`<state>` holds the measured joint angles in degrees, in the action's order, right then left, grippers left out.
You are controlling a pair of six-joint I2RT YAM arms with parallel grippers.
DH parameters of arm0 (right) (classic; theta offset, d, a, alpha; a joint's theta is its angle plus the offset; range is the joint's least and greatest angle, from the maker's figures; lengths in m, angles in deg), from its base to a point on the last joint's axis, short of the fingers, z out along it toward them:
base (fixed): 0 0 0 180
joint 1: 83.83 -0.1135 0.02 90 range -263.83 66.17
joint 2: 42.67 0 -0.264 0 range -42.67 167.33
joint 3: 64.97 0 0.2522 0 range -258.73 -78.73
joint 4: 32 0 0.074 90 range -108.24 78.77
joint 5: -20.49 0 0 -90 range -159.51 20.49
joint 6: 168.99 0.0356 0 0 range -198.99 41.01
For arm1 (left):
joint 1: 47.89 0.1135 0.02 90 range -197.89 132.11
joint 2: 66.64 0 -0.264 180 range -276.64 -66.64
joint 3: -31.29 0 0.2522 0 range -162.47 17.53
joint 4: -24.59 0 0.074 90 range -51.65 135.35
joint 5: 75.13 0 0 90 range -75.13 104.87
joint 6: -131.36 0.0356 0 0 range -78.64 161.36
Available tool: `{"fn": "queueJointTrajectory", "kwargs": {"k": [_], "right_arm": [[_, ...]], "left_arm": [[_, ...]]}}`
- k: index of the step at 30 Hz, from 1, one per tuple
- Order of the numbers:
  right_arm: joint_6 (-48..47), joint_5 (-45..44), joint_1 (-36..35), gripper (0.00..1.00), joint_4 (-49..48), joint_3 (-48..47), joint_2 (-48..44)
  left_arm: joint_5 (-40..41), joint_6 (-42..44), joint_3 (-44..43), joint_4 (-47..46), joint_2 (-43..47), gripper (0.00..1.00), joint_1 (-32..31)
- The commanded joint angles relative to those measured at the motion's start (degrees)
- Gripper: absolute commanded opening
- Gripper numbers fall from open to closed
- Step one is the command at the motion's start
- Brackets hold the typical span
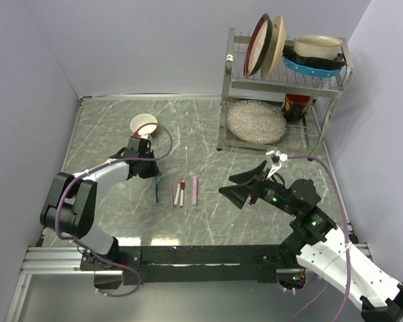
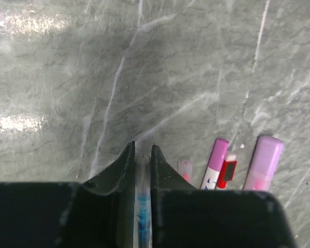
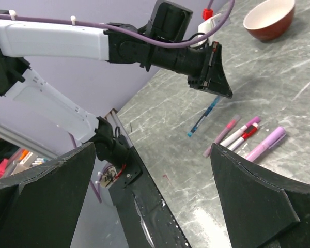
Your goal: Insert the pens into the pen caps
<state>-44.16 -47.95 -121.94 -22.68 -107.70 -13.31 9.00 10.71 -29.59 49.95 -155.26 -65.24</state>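
Observation:
My left gripper [image 2: 142,147] is shut on a slim blue pen [image 2: 142,217] that runs lengthwise between its jaws. In the right wrist view this blue pen [image 3: 204,118] slants down from the left gripper [image 3: 217,88] to the table. To its right lie a thin pink pen [image 2: 185,168], a white pen with a magenta end [image 2: 215,160], a red-capped pen [image 2: 227,173] and a thick pink marker with a lilac cap [image 2: 263,163]. From above, these lie in a row [image 1: 182,192] mid-table. My right gripper [image 1: 236,186] hovers wide open right of the row, holding nothing.
A small white-lined bowl [image 1: 144,125] stands just behind the left gripper. A metal dish rack [image 1: 282,87] with plates and bowls fills the back right. The black base rail [image 3: 144,206] runs along the near table edge.

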Motion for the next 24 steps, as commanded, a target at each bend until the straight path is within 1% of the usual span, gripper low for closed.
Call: {"fn": "queueJointTrajectory", "kwargs": {"k": [1,2,6,7,8,11,13,14,15,16,17,18,20,21,23,24], "right_arm": [[0.41,-2.14,0.05,1.00,0.93,-1.09,0.25],[0.50,-2.40,0.05,0.99,1.37,-1.61,0.34],[0.33,-3.45,-0.04,0.99,4.01,-3.46,0.34],[0.33,-3.63,0.05,0.99,4.01,-3.63,-0.01],[0.41,-3.89,0.05,0.99,5.05,-4.07,-0.18],[0.77,-4.51,0.05,0.99,6.73,-5.21,-0.71],[1.03,-4.95,-0.04,0.99,8.74,-5.92,-0.89],[1.12,-5.30,-0.04,0.99,9.54,-6.01,-0.89],[1.21,-6.26,-0.12,1.00,10.50,-6.18,-0.89],[0.95,-6.96,-0.04,1.00,12.77,-6.45,-0.80],[0.77,-7.32,-0.04,1.00,13.75,-6.80,-0.80],[0.68,-7.67,-0.12,1.00,14.37,-6.89,-1.24],[0.76,-8.81,-0.04,1.00,15.61,-6.98,-2.03],[0.85,-9.25,-0.04,1.00,16.05,-7.24,-2.81],[1.99,-12.85,-0.04,1.00,18.24,-8.55,-3.35],[3.13,-14.17,0.05,1.00,18.94,-9.08,-3.52]], "left_arm": [[0.69,0.42,0.44,-3.07,-1.99,0.18,-0.23],[0.51,0.25,0.53,-3.24,-2.34,0.22,-0.23],[2.08,-0.46,0.62,-2.19,-3.05,0.22,-0.32],[2.79,-0.81,0.62,-1.93,-2.88,0.24,-0.32],[4.53,-0.90,0.62,-0.88,-2.61,0.28,-0.32],[5.69,-1.07,-0.08,0.97,0.45,0.34,-0.32],[5.69,-0.81,-1.05,3.08,5.72,0.40,-0.76],[5.69,-0.38,-2.01,3.69,7.91,0.62,-0.94],[5.17,0.06,-2.54,4.83,12.63,0.70,-1.02],[3.86,1.63,-3.07,4.93,15.20,0.76,-1.29],[1.32,2.61,-3.68,4.93,17.84,0.90,-1.29],[-3.84,4.53,-3.86,4.67,22.74,0.99,-1.29],[-8.70,5.60,-3.60,3.70,27.69,0.99,-1.38],[-12.98,6.21,-3.17,3.26,32.50,0.99,-1.38],[-15.13,5.87,-1.24,1.24,36.92,0.99,-1.38],[-16.18,5.35,-0.44,0.45,41.12,0.99,-1.38]]}}
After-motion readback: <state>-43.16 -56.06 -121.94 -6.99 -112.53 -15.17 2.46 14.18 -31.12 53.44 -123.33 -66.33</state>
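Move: The left fingers still hold the blue pen near its far end; its resting spot is just beneath, centred about 5 cm back of the hand, 1 cm to the right and some 3 cm below. At that same level, the pink pen lies some 7 cm back and 6 to the right, the white pen 5 back and 8 right, the red-capped marker 5 back and 10 right. From the right hand the spot is roughly 13 cm ahead, 26 left and 26 below. Still holding the blue pen, the left hand eases straight down about 2 cm towards the table and opens, slowly at first and then wide, letting go of the pen. It then climbs quickly, some 20 cm up and slightly back, the fingers swinging from steep towards level by about 30 degrees. The open, empty right hand drifts about 2 cm right and a little down. ##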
